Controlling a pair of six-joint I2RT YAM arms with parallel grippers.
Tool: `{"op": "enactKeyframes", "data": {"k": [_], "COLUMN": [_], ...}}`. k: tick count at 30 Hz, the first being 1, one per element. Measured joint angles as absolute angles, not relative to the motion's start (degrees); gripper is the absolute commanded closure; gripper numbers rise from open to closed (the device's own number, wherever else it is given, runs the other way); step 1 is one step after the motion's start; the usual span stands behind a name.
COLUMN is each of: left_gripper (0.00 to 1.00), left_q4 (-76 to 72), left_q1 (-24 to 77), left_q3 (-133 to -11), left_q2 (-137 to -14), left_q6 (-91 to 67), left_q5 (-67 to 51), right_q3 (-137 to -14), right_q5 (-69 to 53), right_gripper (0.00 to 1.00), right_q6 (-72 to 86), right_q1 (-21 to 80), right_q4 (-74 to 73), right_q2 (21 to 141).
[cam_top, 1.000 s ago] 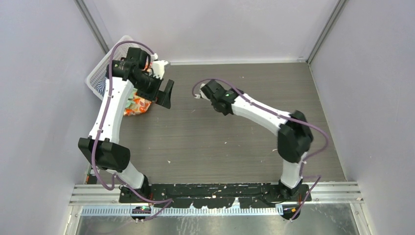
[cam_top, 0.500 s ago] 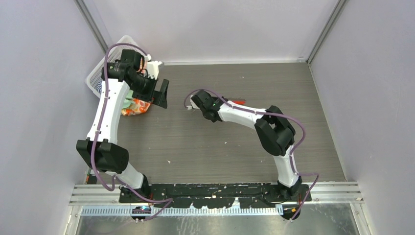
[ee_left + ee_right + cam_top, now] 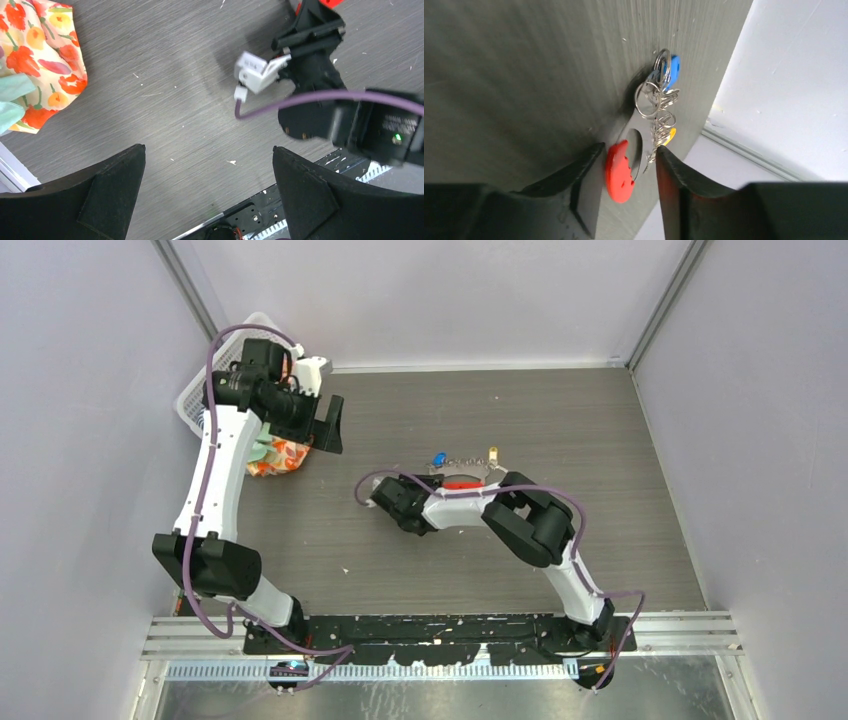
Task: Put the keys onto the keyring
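The keyring [image 3: 463,469] lies on the table as a cluster of grey rings [image 3: 651,97] and chain, with its red oval tag [image 3: 620,172] at the near end. The blue-headed key [image 3: 439,457] [image 3: 674,67] sits at the left of the cluster, against the rings. The yellow-headed key [image 3: 492,452] [image 3: 669,136] sits at the right. My right gripper [image 3: 629,147] is low over the table, jaws parted, with the red tag between them beside the left finger [image 3: 586,170]. My left gripper [image 3: 330,425] [image 3: 209,147] hangs wide open and empty at the back left.
A white basket [image 3: 205,390] stands in the back left corner, with a floral cloth [image 3: 280,455] [image 3: 45,55] beside it under the left arm. Walls close in the table at the back and both sides. The right arm's elbow [image 3: 530,525] is folded close to the keyring.
The right arm has folded back toward the near left, and the keyring now shows on the table. Its jaws have parted from the red tag. The left gripper drifted slightly back.
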State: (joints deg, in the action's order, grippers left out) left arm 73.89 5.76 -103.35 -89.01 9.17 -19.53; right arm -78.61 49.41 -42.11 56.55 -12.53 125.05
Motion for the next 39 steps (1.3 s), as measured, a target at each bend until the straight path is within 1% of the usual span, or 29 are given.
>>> {"op": "enactKeyframes", "data": {"k": [2,3,4,5,10,13,15,17,19,21,23,28,31,34,39], "left_gripper": [0.00,0.00,0.00,0.00,0.00,0.00,0.00,0.00,0.00,0.00,0.00,0.00,0.00,0.00,0.00], "left_q4": [73.60,73.34,73.12,72.95,71.64,70.15,68.55,65.93,62.37,56.51,47.66,25.28,12.21,1.41,-11.70], "left_q1": [5.76,5.76,5.76,5.76,5.76,5.76,5.76,5.76,5.72,5.41,4.58,1.17,-1.04,-1.96,-1.93], "left_q3": [-103.33,-103.31,-103.26,-103.24,-101.73,-99.55,-97.49,-94.61,-90.39,-84.05,-74.91,-54.81,-44.71,-38.57,-33.47], "left_q2": [-89.01,-89.01,-89.01,-89.01,-88.92,-88.55,-88.05,-87.20,-86.08,-84.55,-82.67,-79.40,-77.65,-76.99,-78.00], "left_q6": [9.06,8.99,8.97,8.95,8.91,8.93,8.91,8.88,8.80,8.19,7.14,2.20,-1.02,-2.46,-2.81], "left_q5": [-19.55,-19.55,-19.55,-19.55,-19.53,-19.46,-19.29,-19.07,-18.87,-18.81,-18.96,-19.35,-19.20,-18.59,-17.98], "right_q3": [-78.56,-78.54,-78.48,-78.39,-76.84,-74.00,-69.76,-62.96,-56.53,-51.22,-45.52,-33.01,-29.02,-26.68,-23.62], "right_q5": [48.62,47.35,45.89,44.40,37.26,31.05,26.26,21.30,20.05,22.17,26.06,34.02,37.82,39.16,37.12], "right_gripper": [0.45,0.41,0.09,0.01,0.00,0.00,0.00,0.00,0.00,0.00,0.00,0.00,0.00,0.00,0.00], "right_q6": [-36.95,-34.41,-31.90,-29.58,-20.23,-13.80,-8.54,-2.42,2.61,6.72,10.48,14.17,14.15,14.06,13.65], "right_q1": [58.37,59.05,59.55,59.75,57.60,53.56,48.66,40.64,31.46,23.55,19.05,13.45,10.04,6.68,3.11], "right_q4": [-14.11,-15.20,-16.32,-17.19,-21.04,-21.04,-18.79,-13.28,-7.11,-1.52,3.77,14.74,20.08,27.49,36.62], "right_q2": [123.61,122.69,121.62,120.60,110.91,101.49,93.19,83.48,75.55,71.07,69.17,69.12,70.61,72.42,75.92]}}
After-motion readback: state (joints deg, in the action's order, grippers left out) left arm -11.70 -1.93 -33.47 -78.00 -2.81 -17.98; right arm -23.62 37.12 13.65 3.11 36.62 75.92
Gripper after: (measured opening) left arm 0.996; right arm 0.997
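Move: The keyring lies flat, its middle about 6 cm right of the right hand, 1 cm ahead and 3 cm lower; the left end of its red handle is right by those fingers. The blue key sits some 4 cm ahead and 2 cm right of that hand, the yellow key about 5 cm ahead and 12 cm right. From the left hand, high by the basket, the keyring is roughly 24 cm right, 6 cm ahead and 27 cm down. The keyring's handle comes free as the right fingers, already part-open, spread fully while the hand draws back and a little left. That hand then climbs and sweeps some 39 cm right, away from the keyring, rolling over until its fingers point down, and finally sinks about 10 cm. Empty and open, the left hand drops about 19 cm beside the basket, easing slightly forward and left as its fingers tilt up. ##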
